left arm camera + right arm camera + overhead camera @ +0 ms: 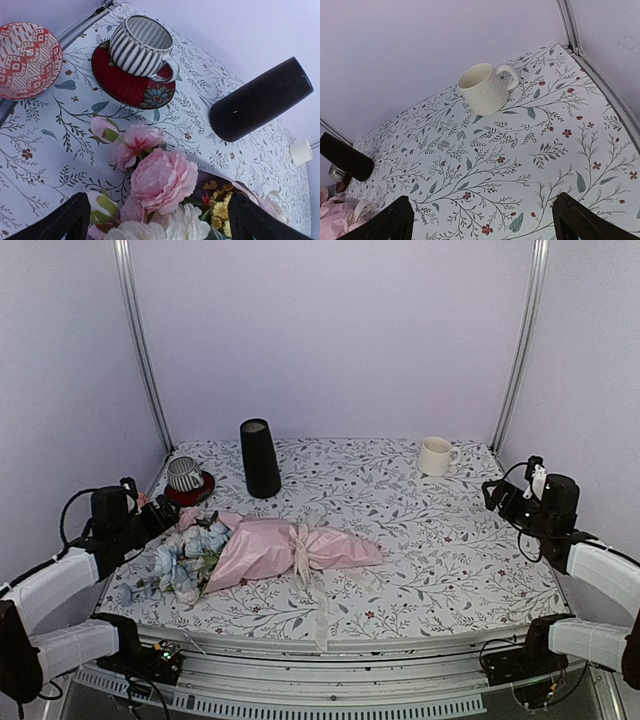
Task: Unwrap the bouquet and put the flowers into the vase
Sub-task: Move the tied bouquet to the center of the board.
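Observation:
The bouquet (270, 548) lies flat on the table's left half, wrapped in pink paper and tied with a cream ribbon (303, 545). Its flowers (190, 555) point left; pink and white blooms (162, 180) show at the bottom middle of the left wrist view. The black vase (260, 458) stands upright behind it and shows too in the left wrist view (260, 105). My left gripper (160, 522) hovers just left of the blooms, open, its fingers (70, 220) in the air, clear of them. At the right edge my right gripper (500, 496) is open over bare cloth (480, 220).
A striped cup (184, 473) sits on a red saucer (125, 87) at the back left, with a red patterned bowl (27, 57) beside it. A cream mug (436, 455) stands at the back right. Metal frame posts (140, 340) rise at the corners.

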Controlling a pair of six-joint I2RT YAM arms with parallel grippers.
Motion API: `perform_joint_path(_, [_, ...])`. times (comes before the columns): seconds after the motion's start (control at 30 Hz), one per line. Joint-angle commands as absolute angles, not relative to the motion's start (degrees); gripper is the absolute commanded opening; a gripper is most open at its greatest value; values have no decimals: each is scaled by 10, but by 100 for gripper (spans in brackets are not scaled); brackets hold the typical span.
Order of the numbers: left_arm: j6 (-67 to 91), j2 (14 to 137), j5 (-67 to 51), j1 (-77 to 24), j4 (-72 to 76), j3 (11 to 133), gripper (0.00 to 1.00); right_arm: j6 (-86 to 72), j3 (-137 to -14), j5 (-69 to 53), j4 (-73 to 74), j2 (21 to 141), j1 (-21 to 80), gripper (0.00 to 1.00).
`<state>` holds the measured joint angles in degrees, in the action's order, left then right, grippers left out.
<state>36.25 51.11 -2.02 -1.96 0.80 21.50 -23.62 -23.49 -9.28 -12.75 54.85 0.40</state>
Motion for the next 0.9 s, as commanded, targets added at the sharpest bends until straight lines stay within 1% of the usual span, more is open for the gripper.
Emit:
perform_joint_path(0.0, [359, 513, -19, -19, -11, 234, 98, -279, -242, -59, -91, 562, 4, 99])
perform_joint_path(0.07, [362, 507, -29, -19, -14, 236, 98, -276, -260, -60, -70, 575, 4, 99])
perform_joint_path(0.13, [361, 500, -52, -19, -12, 236, 98, -262, -272, -89, -66, 593, 4, 99])
perform_joint_path(0.23, [346, 483, -102, -19, -2, 237, 98, -226, -291, -203, -82, 628, 5, 99])
perform_joint_path(0.33, [326, 471, -185, -19, 12, 244, 98, -212, -342, -324, -59, 696, 6, 99])
perform_joint_path(0.43, [322, 463, -238, -20, 12, 258, 98, -202, -379, -385, -53, 740, 26, 99])
perform_joint_path(0.67, [324, 453, -310, -36, 11, 280, 98, -159, -424, -343, -46, 780, 120, 99])
perform_joint_path(0.87, [322, 440, -307, -48, 8, 289, 98, -135, -454, -234, -45, 769, 224, 99])
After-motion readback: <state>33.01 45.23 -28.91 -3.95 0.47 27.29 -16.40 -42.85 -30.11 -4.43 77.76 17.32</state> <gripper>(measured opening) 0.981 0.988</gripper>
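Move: The tied bouquet's middle lies some 21 cm to the left hand's right, level with it fore and aft and about 10 cm below. From that hand, the striped cup stands about 20 cm ahead, and the black vase about 21 cm ahead and 21 cm right. From the right hand, the bouquet's middle is roughly 59 cm left, 4 cm back and 14 cm below; the ribbon bow is 46 cm left and 2 cm back, the mug 24 cm ahead and 5 cm left. Dipping about 3 cm first, the right hand then sweeps left, roughly 17 cm, across the empty board towards the bouquet, turning counter-clockwise some 40 degrees and tipping down a little. Meanwhile the left hand rises and moves right, about 8 cm each way, above the flower end, swinging clockwise to face the pink wrap and tipping up slightly. Both grippers stay wide open, touching nothing. ##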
